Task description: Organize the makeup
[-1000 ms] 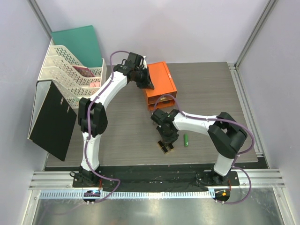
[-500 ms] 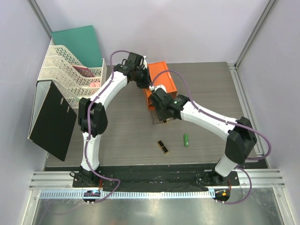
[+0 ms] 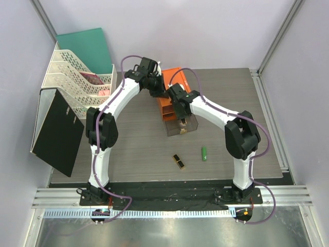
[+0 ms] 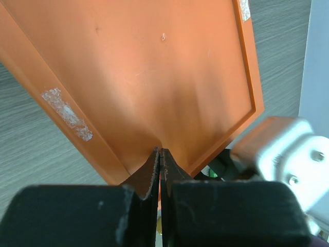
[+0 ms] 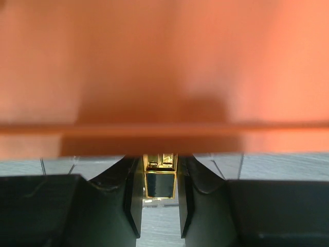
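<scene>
My right gripper (image 3: 181,122) is shut on a black-and-gold lipstick case (image 5: 160,184) and holds it over the clear drawer (image 3: 193,124) pulled out of the orange drawer box (image 3: 165,109). In the right wrist view the box's orange top fills the upper part at close range. A second lipstick case (image 3: 178,161) and a small green tube (image 3: 204,153) lie on the table nearer the front. My left gripper (image 3: 157,87) is shut, with its tips (image 4: 161,152) resting on the box's orange top (image 4: 154,67). I see no peach bottles.
A white tiered file tray (image 3: 77,82) stands at the back left. A green folder (image 3: 87,43) is behind it and a black binder (image 3: 56,131) leans in front of it. The enclosure walls close in the table on the left, back and right.
My right gripper took one of the two lipstick cases from the front of the table and carried it back to the drawer. The left arm has not moved.
</scene>
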Robot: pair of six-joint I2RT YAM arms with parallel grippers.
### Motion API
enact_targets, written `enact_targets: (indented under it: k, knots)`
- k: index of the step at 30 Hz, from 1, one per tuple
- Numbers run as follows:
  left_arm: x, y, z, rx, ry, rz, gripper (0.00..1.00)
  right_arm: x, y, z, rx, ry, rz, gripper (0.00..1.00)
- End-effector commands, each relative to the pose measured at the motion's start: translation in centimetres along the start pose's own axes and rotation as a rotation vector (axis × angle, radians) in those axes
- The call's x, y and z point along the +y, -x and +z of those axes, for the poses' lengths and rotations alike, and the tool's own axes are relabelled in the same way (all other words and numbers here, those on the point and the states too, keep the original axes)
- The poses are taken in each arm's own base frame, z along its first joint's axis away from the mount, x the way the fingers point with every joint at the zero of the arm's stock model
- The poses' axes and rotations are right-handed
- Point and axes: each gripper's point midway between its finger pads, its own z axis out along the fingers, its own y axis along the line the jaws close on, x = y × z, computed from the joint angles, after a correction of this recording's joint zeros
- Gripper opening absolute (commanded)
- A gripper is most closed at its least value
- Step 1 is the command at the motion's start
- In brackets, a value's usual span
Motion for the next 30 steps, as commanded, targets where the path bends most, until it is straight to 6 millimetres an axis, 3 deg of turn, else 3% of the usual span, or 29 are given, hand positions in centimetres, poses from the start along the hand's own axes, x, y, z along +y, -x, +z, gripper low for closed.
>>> enact_targets:
  k: [1,2,3,6,11,14,15,17,18,19,23,27,30]
  knots:
    - [6.2,-5.8,1.6,0.213,0.220,-0.065,0.00,1.0,4.3,-1.1,-0.131,0.053,0.005,0.27]
    - [6.2,-5.7,1.7,0.210,0.219,-0.066,0.00,0.9,4.3,-1.3,-0.133,0.051,0.004,0.36]
    - [6.1,-5.6,1.7,0.206,0.221,-0.069,0.00,0.8,4.3,-1.4,-0.135,0.047,0.004,0.54]
    - [6.1,-5.5,1.8,0.209,0.221,-0.075,0.00,0.0,4.0,-2.0,-0.145,0.025,0.004,0.72]
    - [6.2,-5.6,2.0,0.211,0.223,-0.079,0.00,-0.9,3.9,-3.4,-0.166,0.007,0.017,0.75]
    - [6.3,-5.5,2.0,0.210,0.227,-0.077,0.00,-2.3,2.6,-4.5,-0.155,-0.008,0.073,0.74]
    - [6.4,-5.5,2.0,0.209,0.230,-0.075,0.00,-3.4,1.3,-4.3,-0.119,-0.012,0.101,0.74]
    - [6.4,-5.6,2.0,0.212,0.231,-0.071,0.00,-4.3,0.1,-5.7,-0.103,0.048,0.151,0.74]
    - [6.4,-5.7,2.0,0.214,0.228,-0.069,0.00,-4.5,-2.2,-5.3,-0.047,0.084,0.191,0.75]
    - [6.3,-5.7,2.0,0.215,0.224,-0.065,0.00,-5.9,-2.3,-6.3,-0.065,0.096,0.237,0.77]
    - [6.6,-5.7,1.8,0.219,0.235,-0.047,0.00,-7.2,-6.6,-6.2,0.044,0.115,0.289,0.79]
    - [6.6,-5.9,1.8,0.226,0.234,-0.043,0.00,-6.9,-11.2,-4.9,0.210,0.115,0.301,0.78]
    - [6.7,-6.1,1.8,0.234,0.235,-0.046,0.00,-5.6,-13.2,-4.1,0.296,0.158,0.325,0.75]
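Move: The right hand already holds a gold compact over the open lower drawer. The middle of the drawer's opened part lies about 8 cm below and roughly 1 cm back and 1 cm left. The orange cabinet's middle is some 9 cm ahead and 4 cm left, 3 cm lower. On the table, the green tube is about 15 cm back and 9 cm right, the other compact about 20 cm back and 2 cm left. From the left hand the drawer spot is roughly 9 cm back, 8 cm right. The right fingers let go of the gold compact over the clear lower drawer, opening wide while the hand barely moves. The emptied hand then rises about 3 cm and sweeps roughly 11 cm right and 8 cm back, towards the green tube, sinking again at the end and turning slightly clockwise. The left hand keeps its shut fingertips resting on the cabinet's top. ##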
